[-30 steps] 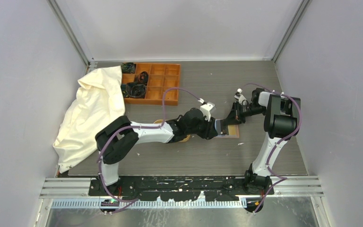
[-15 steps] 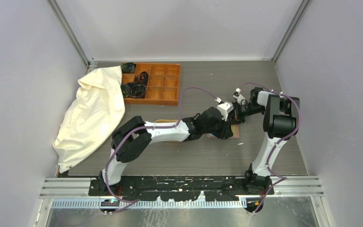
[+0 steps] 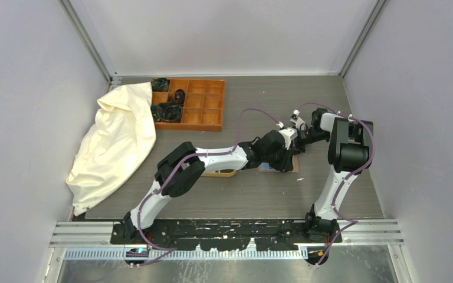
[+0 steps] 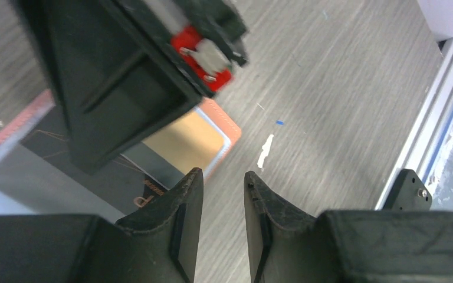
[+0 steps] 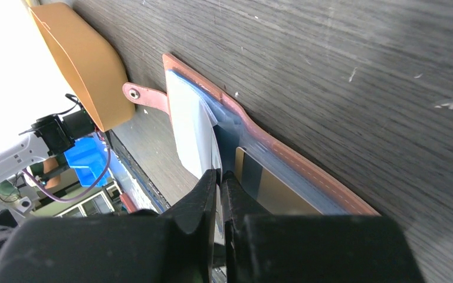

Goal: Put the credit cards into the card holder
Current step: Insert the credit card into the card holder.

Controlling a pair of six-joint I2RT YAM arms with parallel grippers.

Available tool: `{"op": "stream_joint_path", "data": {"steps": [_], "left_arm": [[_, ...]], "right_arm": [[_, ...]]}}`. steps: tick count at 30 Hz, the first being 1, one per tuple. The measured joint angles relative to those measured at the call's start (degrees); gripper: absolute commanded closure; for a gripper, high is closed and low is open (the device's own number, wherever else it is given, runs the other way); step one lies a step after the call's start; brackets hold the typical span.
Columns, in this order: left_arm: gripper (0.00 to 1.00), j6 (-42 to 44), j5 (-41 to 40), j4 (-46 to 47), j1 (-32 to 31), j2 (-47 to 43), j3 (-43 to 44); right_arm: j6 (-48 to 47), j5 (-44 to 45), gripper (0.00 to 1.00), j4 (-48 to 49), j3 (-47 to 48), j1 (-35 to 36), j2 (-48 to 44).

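Observation:
The card holder (image 5: 283, 156) lies open on the table, reddish-brown with a tan lining, its snap strap (image 5: 144, 94) pointing to the left. My right gripper (image 5: 220, 175) is shut on the edge of one of the holder's clear plastic sleeves. A black credit card (image 4: 88, 177) lies in the holder (image 4: 221, 115) in the left wrist view. My left gripper (image 4: 219, 177) hovers just beside the holder's edge, open with nothing between its fingers. From above, both grippers (image 3: 288, 158) (image 3: 296, 147) meet over the holder (image 3: 271, 168).
An oval wooden tray (image 3: 221, 173) sits just left of the holder, under my left arm. An orange compartment box (image 3: 191, 103) with dark items stands at the back left, and a cream cloth (image 3: 115, 141) is heaped beside it.
My left arm has stretched to the right, bringing its gripper from beside the tray over to the holder next to the right gripper. The right gripper has stayed put.

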Motion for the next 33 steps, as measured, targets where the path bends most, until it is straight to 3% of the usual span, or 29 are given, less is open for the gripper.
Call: {"op": "stream_joint_path", "data": {"steps": [9, 22, 31, 33], "left_arm": [[0.66, -0.37, -1.38, -1.68, 2.34, 0.46, 1.2], [0.67, -1.14, -4.79, -4.87, 3.37, 0.46, 1.22], [0.7, -0.52, -2.19, -2.32, 3.82, -2.1, -3.06], [0.75, -0.68, -0.13, -0.72, 3.98, -2.78, -4.39]], "right_arm": [[-0.24, 0.61, 0.84, -0.17, 0.22, 0.52, 0.0], [-0.9, 1.7, 0.68, -0.2, 0.33, 0.83, -0.07], [-1.81, 2.1, 0.67, -0.79, 0.33, 0.9, -1.79], [-1.81, 2.08, 0.67, -1.01, 0.33, 1.07, -1.79]]}}
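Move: The clear sleeve of the card holder, pinched at its raised edge between my right fingertips, lies about 6 cm ahead of my left hand, 3 cm to its left and 4 cm lower. From my left hand, the open card holder's middle is some 4 cm ahead, 4 cm left and 5 cm down; its tan card is about 3 cm ahead and 1 cm right. The yellow tray stands roughly 29 cm left, 3 cm ahead. My left hand, half open, slides forward about 4 cm over the near edge of the card holder, drifting some 3 cm left and a little down towards the raised sleeve, then eases back about 1 cm. Meanwhile my right hand stays in place and spreads its shut fingers to about a third open, letting go of the sleeve edge. ##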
